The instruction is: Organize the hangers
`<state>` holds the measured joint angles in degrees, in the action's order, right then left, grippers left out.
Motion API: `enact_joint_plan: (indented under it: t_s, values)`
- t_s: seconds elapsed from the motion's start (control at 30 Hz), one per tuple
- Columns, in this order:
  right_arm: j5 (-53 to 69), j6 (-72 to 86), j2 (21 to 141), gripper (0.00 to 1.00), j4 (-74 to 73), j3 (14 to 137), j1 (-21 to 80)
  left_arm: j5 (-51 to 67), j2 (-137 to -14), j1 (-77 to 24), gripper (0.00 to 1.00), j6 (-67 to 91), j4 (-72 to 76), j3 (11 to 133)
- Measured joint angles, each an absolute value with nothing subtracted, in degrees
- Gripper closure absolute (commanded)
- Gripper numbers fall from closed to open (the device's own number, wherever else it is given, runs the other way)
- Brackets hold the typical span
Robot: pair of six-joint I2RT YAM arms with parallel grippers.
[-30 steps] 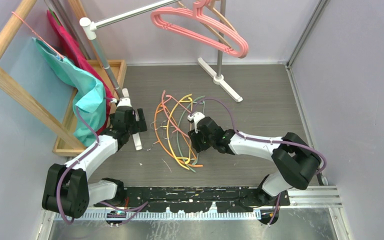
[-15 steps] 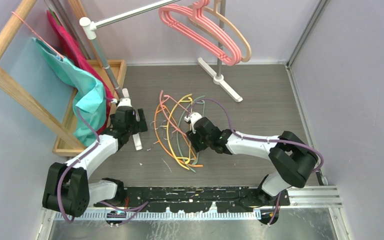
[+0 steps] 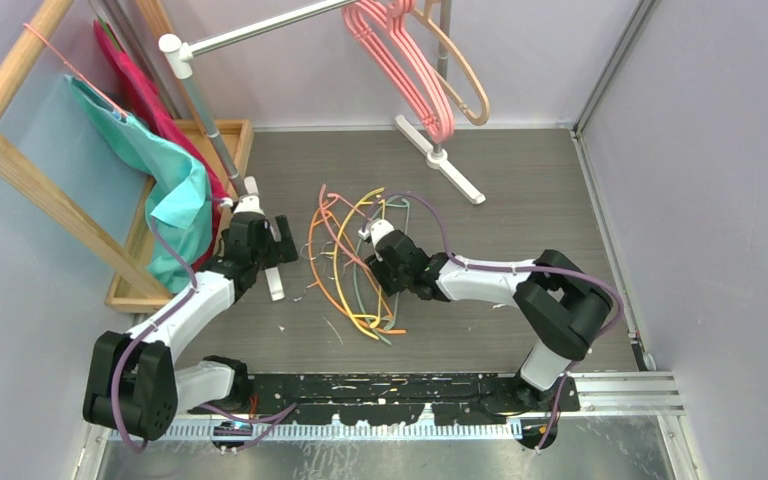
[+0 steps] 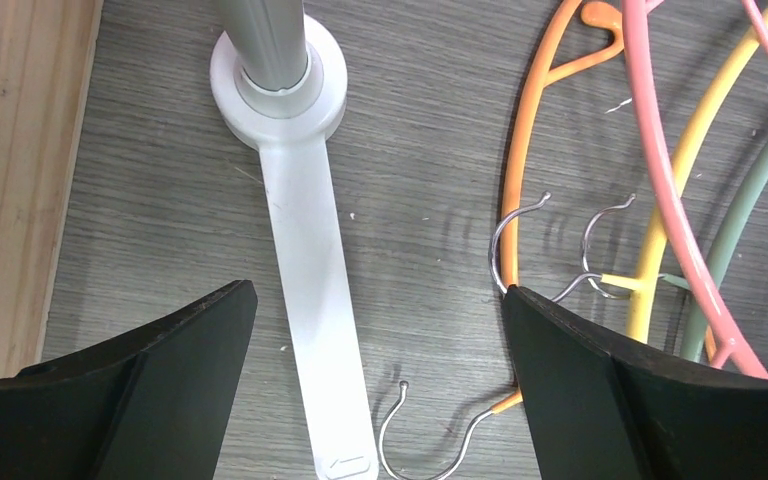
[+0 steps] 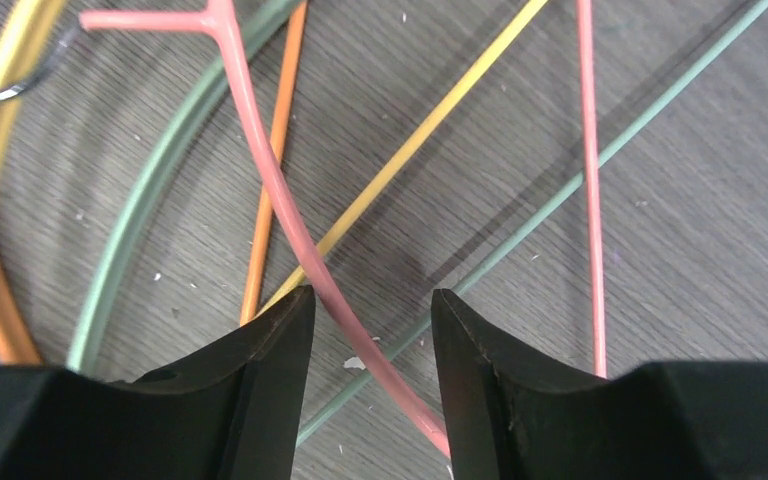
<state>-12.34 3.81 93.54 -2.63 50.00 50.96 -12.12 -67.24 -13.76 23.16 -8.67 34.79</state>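
Several thin hangers, orange, yellow, grey-green and pink, lie tangled on the floor (image 3: 352,265). Thick pink hangers (image 3: 410,60) and a beige one (image 3: 465,75) hang from the silver rail (image 3: 260,30). My right gripper (image 3: 385,270) is low over the pile. In the right wrist view it (image 5: 370,310) is open, with a thin pink hanger (image 5: 280,200) passing between the jaws, not clamped. My left gripper (image 3: 265,250) is wide open and empty (image 4: 380,300), above a white stand foot (image 4: 305,250) and a steel hook (image 4: 430,440), beside an orange hanger (image 4: 525,150).
A wooden rack (image 3: 20,170) with teal cloth (image 3: 175,195) and a wooden tray (image 3: 130,285) stand at the left. The rail's slanted pole ends in the white foot (image 3: 272,285). A second white stand base (image 3: 450,165) is at the back centre. Walls close in on both sides.
The hanging pink and beige hangers have swung round on the rail and now hang edge-on. My right gripper has moved a little left over the pile. The left arm has not moved.
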Motion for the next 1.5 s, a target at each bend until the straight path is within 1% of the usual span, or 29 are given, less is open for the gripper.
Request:
enact_joint_plan:
  t_s: [0.13, 0.17, 0.27, 0.37, 0.43, 0.73, 0.9, 1.1, 1.23, 1.33, 1.5]
  values:
    - [-12.2, 3.8, 95.8, 0.53, -2.6, 50.0, 50.9, -12.1, -65.8, -13.8, 0.02, 23.2, -9.0, 34.8]
    - [-12.2, 3.8, 95.9, 0.58, -2.5, 50.0, 50.9, -12.1, -65.5, -13.8, 0.02, 23.2, -9.2, 34.8]
    - [-11.5, 4.0, 95.9, 0.75, -2.1, 50.0, 51.0, -12.1, -64.7, -13.8, 0.02, 23.1, -9.9, 34.8]
    - [-10.1, 4.3, 95.9, 0.90, -2.1, 49.9, 51.0, -12.1, -64.2, -13.8, 0.02, 23.1, -10.4, 34.8]
    - [-10.0, 4.6, 95.7, 0.98, -2.2, 49.7, 51.3, -12.2, -64.0, -13.8, 0.02, 23.1, -11.0, 34.8]
    - [-8.5, 7.4, 90.3, 0.99, -3.6, 49.2, 51.2, -12.4, -62.0, -13.8, 0.02, 23.1, -12.7, 34.8]
    - [-6.5, 10.9, 85.8, 0.99, -3.9, 52.3, 51.1, -12.8, -62.0, -13.8, 0.02, 23.2, -13.0, 34.8]
    - [-4.2, 18.9, 81.5, 0.99, 3.4, 57.3, 50.9, -13.3, -62.0, -13.8, 0.02, 23.5, -13.1, 34.5]
    - [-1.7, 24.1, 83.4, 0.99, 8.3, 63.1, 50.7, -13.4, -62.0, -13.8, 0.02, 23.6, -13.1, 34.0]
    - [1.1, 27.4, 87.5, 0.99, 11.7, 69.7, 50.7, -13.9, -62.0, -13.8, 0.02, 23.6, -13.1, 33.7]
    - [5.7, 31.5, 95.6, 0.99, 13.3, 83.2, 50.7, -14.3, -62.0, -13.8, 0.02, 23.6, -13.2, 33.3]
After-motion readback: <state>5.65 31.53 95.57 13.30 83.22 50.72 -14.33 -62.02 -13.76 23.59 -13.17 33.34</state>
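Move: Within the right hand's half-open fingers, about 2 cm down, runs the near part of the pink hanger; its middle is some 6 cm ahead of that hand, 3 cm left and 2 cm lower. Under it, some 3 cm below the hand, lie the yellow hanger (1 cm ahead, 3 cm left), the orange one (level, 5 cm left) and the grey-green one (level, 1 cm right). From the left hand the pink hanger lies about 12 cm right, level ahead, 6 cm lower. The right fingers close on the near bar of the pink hanger after a dip of about 1.5 cm, then carry it steeply up, some 30 cm and speeding up, and left over the pile by about half as much. Meanwhile the hand rolls its left side up nearly 60 degrees, so the fingers end up level, pointing left and forward. ##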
